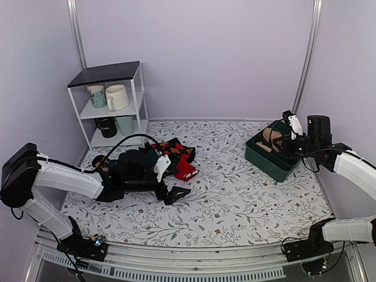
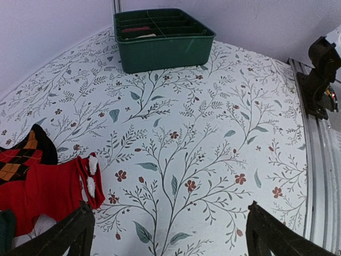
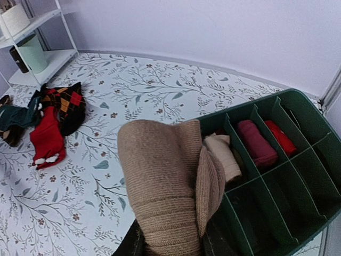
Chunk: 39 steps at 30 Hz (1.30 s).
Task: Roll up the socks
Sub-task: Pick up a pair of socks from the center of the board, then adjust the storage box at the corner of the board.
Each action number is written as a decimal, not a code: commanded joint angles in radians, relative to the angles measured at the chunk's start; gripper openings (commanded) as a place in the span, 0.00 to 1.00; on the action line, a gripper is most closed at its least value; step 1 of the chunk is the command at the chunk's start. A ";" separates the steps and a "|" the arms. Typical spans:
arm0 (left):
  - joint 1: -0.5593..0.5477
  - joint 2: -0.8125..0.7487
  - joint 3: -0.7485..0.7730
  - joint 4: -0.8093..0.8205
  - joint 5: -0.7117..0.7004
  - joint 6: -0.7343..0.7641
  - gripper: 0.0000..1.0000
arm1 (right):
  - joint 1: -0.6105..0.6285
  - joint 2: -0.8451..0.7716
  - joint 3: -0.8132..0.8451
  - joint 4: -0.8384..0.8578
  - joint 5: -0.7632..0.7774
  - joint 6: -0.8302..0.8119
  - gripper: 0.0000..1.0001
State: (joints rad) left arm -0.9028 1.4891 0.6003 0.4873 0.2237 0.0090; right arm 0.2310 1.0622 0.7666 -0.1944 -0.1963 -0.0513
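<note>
The socks [image 3: 170,186] are a tan-brown knitted bundle, rolled up with one flap hanging loose on its right side. My right gripper [image 3: 170,248] is shut on the bundle's lower end, one dark finger on each side. In the top view the socks [image 1: 271,136] hang with the right gripper [image 1: 288,134] over the green bin [image 1: 267,157] at the right. My left gripper [image 2: 170,240] is open low over the flowered cloth, with nothing between its fingers [image 2: 69,234]. In the top view the left gripper [image 1: 172,179] sits just beside the sock pile.
The green bin [image 3: 298,176] has divided compartments holding a cream roll [image 3: 224,154], a maroon roll [image 3: 256,141] and a red roll [image 3: 279,136]. A red sock [image 2: 48,189], argyle sock [image 1: 178,150] and dark teal sock [image 3: 13,117] lie left of centre. A white shelf [image 1: 111,106] with mugs stands back left.
</note>
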 commanded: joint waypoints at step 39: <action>0.074 0.078 0.141 -0.111 0.125 0.030 1.00 | -0.011 0.317 -0.002 -0.170 0.194 0.099 0.00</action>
State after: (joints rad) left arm -0.8371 1.5955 0.7425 0.4026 0.3359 0.0185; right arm 0.1871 1.3518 0.7845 -0.3042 0.0326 -0.0139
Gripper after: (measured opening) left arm 0.995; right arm 0.249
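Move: I already hold the rolled brown socks in my right hand above the green box. The empty near-side compartment they are bound for lies about 5 cm to the right, some 2 cm ahead and roughly 17 cm below. In the far row, the beige roll is about 7 cm ahead and 1 cm left, the purple roll around 11 cm ahead and 3 cm right, both similarly low. From my left hand the compartment is some 17 cm ahead, 38 cm right and 9 cm below. I lower the brown socks about 11 cm towards the box's near row with my right hand, swinging some 7 cm right before easing a little back left. I tip the fingers about 20 degrees further down, turning slightly clockwise and keeping my grip. My open, empty left hand shifts about 3 cm forward and slightly right, rising briefly and sinking again. ##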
